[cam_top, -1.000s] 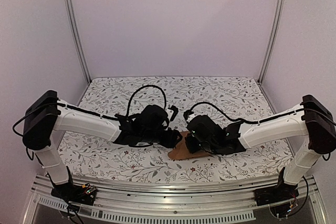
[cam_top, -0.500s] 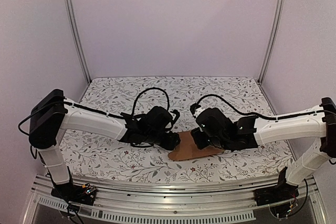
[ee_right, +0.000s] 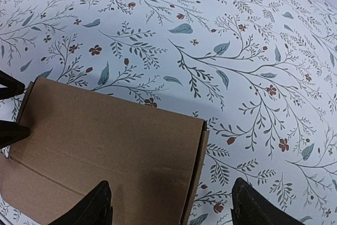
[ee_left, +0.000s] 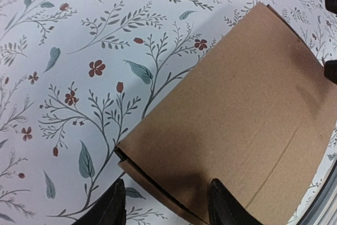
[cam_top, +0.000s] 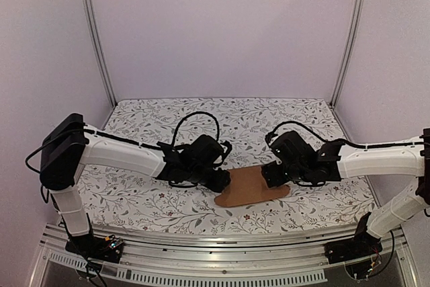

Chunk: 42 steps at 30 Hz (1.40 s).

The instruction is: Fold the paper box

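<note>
The paper box [cam_top: 250, 186] is a flat brown cardboard piece lying on the floral cloth between both arms. Its doubled edge shows in the left wrist view [ee_left: 231, 119], and a crease runs along it in the right wrist view [ee_right: 110, 151]. My left gripper [cam_top: 222, 181] is at the box's left end. It stands open [ee_left: 167, 206], with one finger over the cardboard, the other over the cloth, and the box's corner between them. My right gripper [cam_top: 274, 174] is at the right end. It is wide open [ee_right: 174, 209] and straddles the box's right edge without touching it.
The floral cloth [cam_top: 148, 199] covers the table. Metal frame posts [cam_top: 94, 31] stand at the back corners, with pale walls behind. An aluminium rail [cam_top: 215, 240] runs along the near edge by the arm bases.
My right gripper has opened and pulled back to the right, uncovering more of the box, which now lies flat. My left gripper has shifted slightly down.
</note>
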Tool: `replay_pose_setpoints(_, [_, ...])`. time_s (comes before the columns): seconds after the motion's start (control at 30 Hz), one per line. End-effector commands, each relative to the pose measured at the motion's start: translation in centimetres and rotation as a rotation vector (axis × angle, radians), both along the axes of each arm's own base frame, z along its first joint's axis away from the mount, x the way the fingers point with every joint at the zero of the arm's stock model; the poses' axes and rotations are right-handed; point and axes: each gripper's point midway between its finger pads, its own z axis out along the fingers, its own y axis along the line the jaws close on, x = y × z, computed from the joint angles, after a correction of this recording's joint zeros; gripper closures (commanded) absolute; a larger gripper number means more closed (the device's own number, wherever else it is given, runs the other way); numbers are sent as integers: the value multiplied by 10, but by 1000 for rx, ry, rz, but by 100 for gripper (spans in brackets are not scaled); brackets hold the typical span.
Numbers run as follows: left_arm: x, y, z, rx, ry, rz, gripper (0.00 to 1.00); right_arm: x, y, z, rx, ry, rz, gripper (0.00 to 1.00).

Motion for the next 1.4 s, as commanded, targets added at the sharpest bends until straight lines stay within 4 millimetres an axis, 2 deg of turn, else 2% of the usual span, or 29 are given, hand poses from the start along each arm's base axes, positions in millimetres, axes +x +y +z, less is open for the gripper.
replay_pose_setpoints(0.0, [1, 13, -9, 76, 7, -4, 48, -9, -14, -16, 55, 107, 2, 21])
replay_pose_setpoints(0.23, [-2, 15, -7, 91, -1, -26, 49, -10, -16, -26, 215, 219, 9, 22])
replay_pose_setpoints(0.5, [-10, 21, -5, 90, 4, -55, 50, -6, -6, -26, 409, 301, 17, 32])
replay_pose_setpoints(0.7, [-15, 28, -3, 86, 1, -69, 50, -1, 3, -30, 467, 326, 14, 41])
replay_pose_setpoints(0.93, [-20, 37, -4, 95, 2, -73, 51, -2, 11, -50, 495, 369, 10, 53])
replay_pose_setpoints(1.07, [-20, 43, -3, 96, -1, -67, 51, -5, 12, -61, 510, 398, 4, 64])
replay_pose_setpoints(1.37, [-19, 52, 1, 70, 2, -47, 50, -11, 13, -62, 542, 412, 7, 75])
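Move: The box's right end lies almost under the right gripper, about 1 cm ahead, 1 cm to its right and 6 cm below. The box's middle is some 6 cm to that hand's left, about 1 cm back and 6 cm down. The left gripper already straddles the box's left end, right at its fingers and about 1 cm below; from there the box's right end is about 15 cm to the right and 2 cm ahead. Lower the right gripper about 5 cm, swinging it a little right and then back left onto the box's right end, while rolling its left side up some 30 degrees and tipping the fingers down. Narrow its wide-open fingers astride the end edge, one over the lid, one outside. Keep the left fingers half open at the left end and ease that hand about 4 cm left and 2 cm back. ##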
